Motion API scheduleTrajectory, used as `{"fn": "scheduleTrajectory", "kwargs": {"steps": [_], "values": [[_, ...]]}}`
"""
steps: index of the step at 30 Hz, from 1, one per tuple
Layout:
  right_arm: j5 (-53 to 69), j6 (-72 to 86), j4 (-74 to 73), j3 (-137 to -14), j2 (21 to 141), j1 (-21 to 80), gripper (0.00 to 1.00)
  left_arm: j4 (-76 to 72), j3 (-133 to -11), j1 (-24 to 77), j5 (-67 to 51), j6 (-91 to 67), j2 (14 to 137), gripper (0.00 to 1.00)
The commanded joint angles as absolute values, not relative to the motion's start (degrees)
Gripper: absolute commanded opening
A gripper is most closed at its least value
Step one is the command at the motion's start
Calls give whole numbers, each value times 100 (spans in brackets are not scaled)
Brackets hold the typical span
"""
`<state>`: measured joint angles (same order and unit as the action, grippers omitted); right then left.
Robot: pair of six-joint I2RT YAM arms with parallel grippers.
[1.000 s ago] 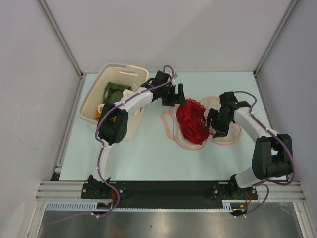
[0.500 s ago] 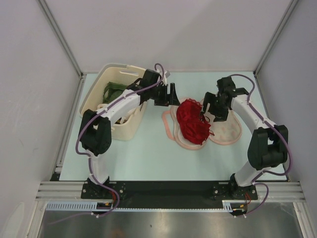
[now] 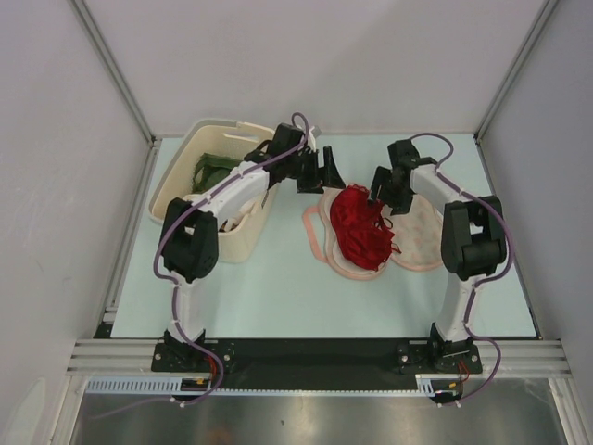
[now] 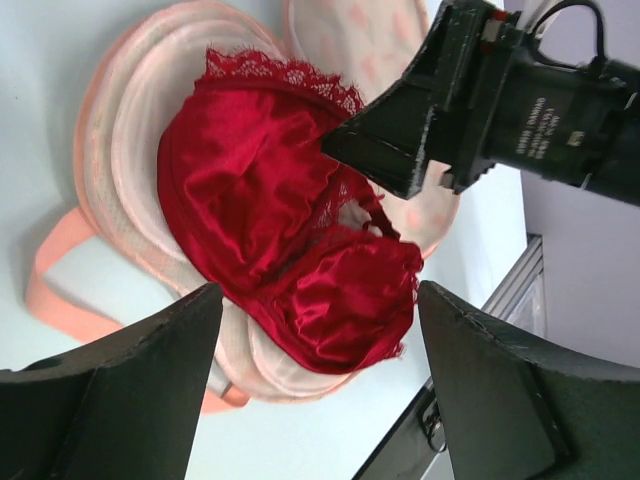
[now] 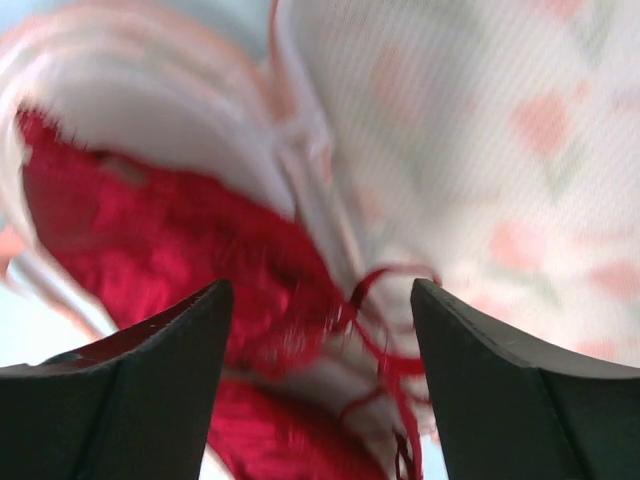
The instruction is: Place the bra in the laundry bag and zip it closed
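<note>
The deep red lacy bra (image 3: 361,230) lies bunched on the left lobe of the pale pink laundry bag (image 3: 422,243), which lies spread on the table. My left gripper (image 3: 330,172) hovers open above the bag's far left edge and holds nothing. My right gripper (image 3: 382,193) is open too, just over the bra's far right edge. In the left wrist view the bra (image 4: 270,220) rests on the laundry bag (image 4: 125,170), between and beyond my open left gripper (image 4: 318,300). In the blurred right wrist view, the bra (image 5: 150,230) and its thin straps lie below my open right gripper (image 5: 320,290), on the leaf-print laundry bag (image 5: 480,130).
A cream plastic basket (image 3: 199,139) with green clothes (image 3: 215,170) and other clothes stands at the far left, close beside the left arm. An orange-pink loop (image 3: 315,243) of the bag trails to the left of the bra. Metal frame posts stand at the far corners.
My right gripper has moved from the bra's right side up to its far edge. My left gripper has drawn back slightly toward the far side. The bra stays on the bag.
</note>
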<state>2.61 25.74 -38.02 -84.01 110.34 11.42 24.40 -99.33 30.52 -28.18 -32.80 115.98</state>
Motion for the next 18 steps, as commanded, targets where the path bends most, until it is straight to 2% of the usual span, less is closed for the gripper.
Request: {"fn": "scheduleTrajectory", "kwargs": {"steps": [1,5,9,18], "values": [[-298,2786,-3384,-8815,11329,1169,72,2338,-10371,3006,-2760,-3717,11874,83],[-615,2918,-3243,-8947,11618,1178,62,2303,-10389,2997,-2751,-3876,11997,82],[-852,2760,-3260,-9263,11803,1239,45,2303,-10319,2936,-2698,-3920,11997,82],[-712,2391,-3375,-9484,11804,1283,38,1969,-10555,2769,-2952,-4192,12295,83]]}}
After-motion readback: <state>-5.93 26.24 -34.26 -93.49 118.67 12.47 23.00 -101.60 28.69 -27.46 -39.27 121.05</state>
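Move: The bra lies lengthwise on the open laundry bag, its middle about 6 cm back, 4 cm left and 4 cm below the right hand. The bag's pouch is under it, some 7 cm back and 5 cm left of the right hand; the flowered flap lies open about 10 cm to that hand's right and 4 cm back. From the left hand, hovering open, the bra's middle is roughly 7 cm right, 5 cm back and 13 cm below. The right hand sweeps forward about 6 cm along the bra's right side towards its far end, dipping some 2 cm and then lifting about 1.5 cm, while its downward-pointing fingers close from wide to less than half open and pinch the lacy edge of the far cup. The left hand stays open and clear of the cloth beyond the bra's left side, easing about 2.5 cm forward and sinking as much, the wrist turning slightly. ##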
